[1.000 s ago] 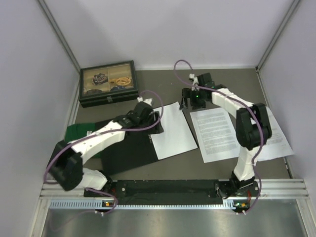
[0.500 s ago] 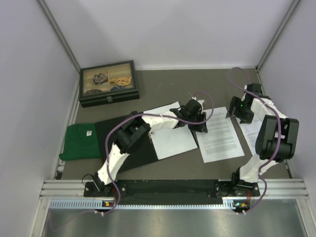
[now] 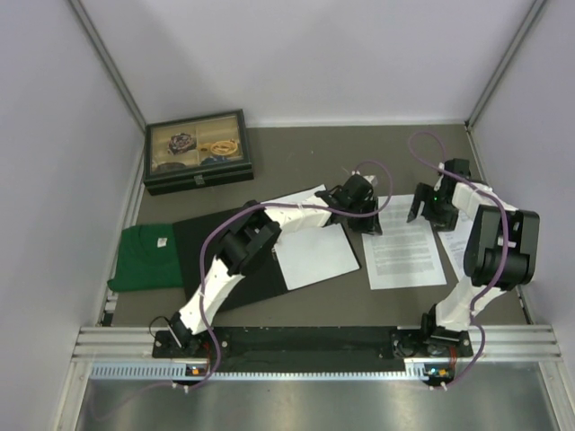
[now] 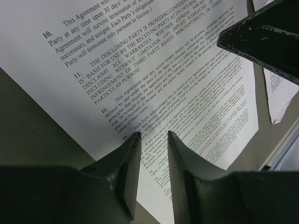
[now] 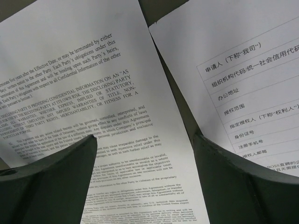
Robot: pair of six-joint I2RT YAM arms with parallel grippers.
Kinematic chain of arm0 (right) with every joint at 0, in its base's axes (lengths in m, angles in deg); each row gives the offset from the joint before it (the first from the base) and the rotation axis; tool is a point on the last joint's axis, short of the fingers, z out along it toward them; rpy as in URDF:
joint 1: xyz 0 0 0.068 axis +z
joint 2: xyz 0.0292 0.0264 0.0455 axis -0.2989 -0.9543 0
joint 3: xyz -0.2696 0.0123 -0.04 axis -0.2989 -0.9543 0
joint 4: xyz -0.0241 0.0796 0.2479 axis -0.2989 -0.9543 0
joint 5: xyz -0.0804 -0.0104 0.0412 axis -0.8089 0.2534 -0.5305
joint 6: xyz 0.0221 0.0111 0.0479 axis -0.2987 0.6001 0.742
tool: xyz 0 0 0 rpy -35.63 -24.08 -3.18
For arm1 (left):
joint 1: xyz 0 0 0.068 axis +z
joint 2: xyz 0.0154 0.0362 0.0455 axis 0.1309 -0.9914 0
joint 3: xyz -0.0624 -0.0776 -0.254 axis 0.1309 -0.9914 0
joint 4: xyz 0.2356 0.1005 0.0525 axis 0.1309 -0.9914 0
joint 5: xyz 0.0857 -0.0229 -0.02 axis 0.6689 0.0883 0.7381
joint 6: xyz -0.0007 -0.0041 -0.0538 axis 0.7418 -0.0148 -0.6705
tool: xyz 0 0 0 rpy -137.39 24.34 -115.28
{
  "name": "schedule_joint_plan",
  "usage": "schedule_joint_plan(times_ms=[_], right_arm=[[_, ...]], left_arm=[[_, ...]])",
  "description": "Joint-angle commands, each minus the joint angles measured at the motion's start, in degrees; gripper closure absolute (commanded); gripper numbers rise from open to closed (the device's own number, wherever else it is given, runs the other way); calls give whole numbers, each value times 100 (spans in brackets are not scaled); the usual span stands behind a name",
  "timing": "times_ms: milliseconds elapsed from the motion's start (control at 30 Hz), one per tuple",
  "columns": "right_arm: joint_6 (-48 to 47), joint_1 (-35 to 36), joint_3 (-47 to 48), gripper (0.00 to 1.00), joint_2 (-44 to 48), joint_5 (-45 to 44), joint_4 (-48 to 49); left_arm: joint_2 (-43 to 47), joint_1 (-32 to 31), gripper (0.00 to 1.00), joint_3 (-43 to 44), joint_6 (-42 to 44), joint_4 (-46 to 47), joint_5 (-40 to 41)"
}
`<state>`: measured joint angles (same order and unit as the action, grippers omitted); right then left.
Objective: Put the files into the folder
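Note:
The folder (image 3: 229,265) lies open, black inside up, left of centre, with a blank white sheet (image 3: 310,238) across its right edge. A sheet printed in English (image 3: 404,251) lies to the right. It also shows in the left wrist view (image 4: 177,84) and the right wrist view (image 5: 93,93). A sheet with Chinese text (image 5: 252,70) lies beside it, partly under the right arm (image 3: 455,241). My left gripper (image 3: 367,215) hangs low over the English sheet's far-left corner, its jaws (image 4: 153,136) a narrow gap apart and empty. My right gripper (image 3: 424,208) is wide open and empty (image 5: 145,140) over that sheet's far-right edge.
A green cloth (image 3: 144,256) lies under the folder's left side. A black glass-lidded box (image 3: 198,151) stands at the back left. Grey walls close in the table on three sides. The right gripper's finger shows in the left wrist view (image 4: 261,37).
My left arm has swung from over the folder to the English sheet's corner. My right gripper has moved from the back middle to that sheet's far-right edge.

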<state>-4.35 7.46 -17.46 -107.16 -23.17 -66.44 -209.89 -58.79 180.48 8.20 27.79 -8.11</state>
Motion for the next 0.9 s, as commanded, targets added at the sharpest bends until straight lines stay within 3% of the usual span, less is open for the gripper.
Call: schedule_joint_plan(times_ms=[0,367,867], right_arm=[[-29,9,-169,16,-80,138,83],[366,27,-924,17,254,1789,760],[1096,193,-1531,16,1985,2766,699]], left_arm=[[-244,178,65,-225,-14,-469,178],[-464,187,65,-163,-94,-452,-51],[-684,407,64,47,73,-680,-322]])
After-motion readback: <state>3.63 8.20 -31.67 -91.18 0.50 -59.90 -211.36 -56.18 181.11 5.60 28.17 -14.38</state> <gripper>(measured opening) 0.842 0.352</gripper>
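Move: Under both hands, about at table height, lies the loose file. Its middle is about 6 cm left of and 6 cm back from the right hand, which is near its right edge, and roughly 8 cm right of and 3 cm back from the left hand. The open folder's right half is some 31 cm left and 6 cm back from the right hand; the Chinese form is about 15 cm right and 6 cm back. Sweeping left about 8 cm, low over the file at first, the wide-open right hand moves towards the left hand, then also draws back some 3 cm and rises about 4 cm, tilting so its fingers point leftward by some 25 degrees. The left hand stays put, its fingertips still on the file's left edge area as a pivot. ##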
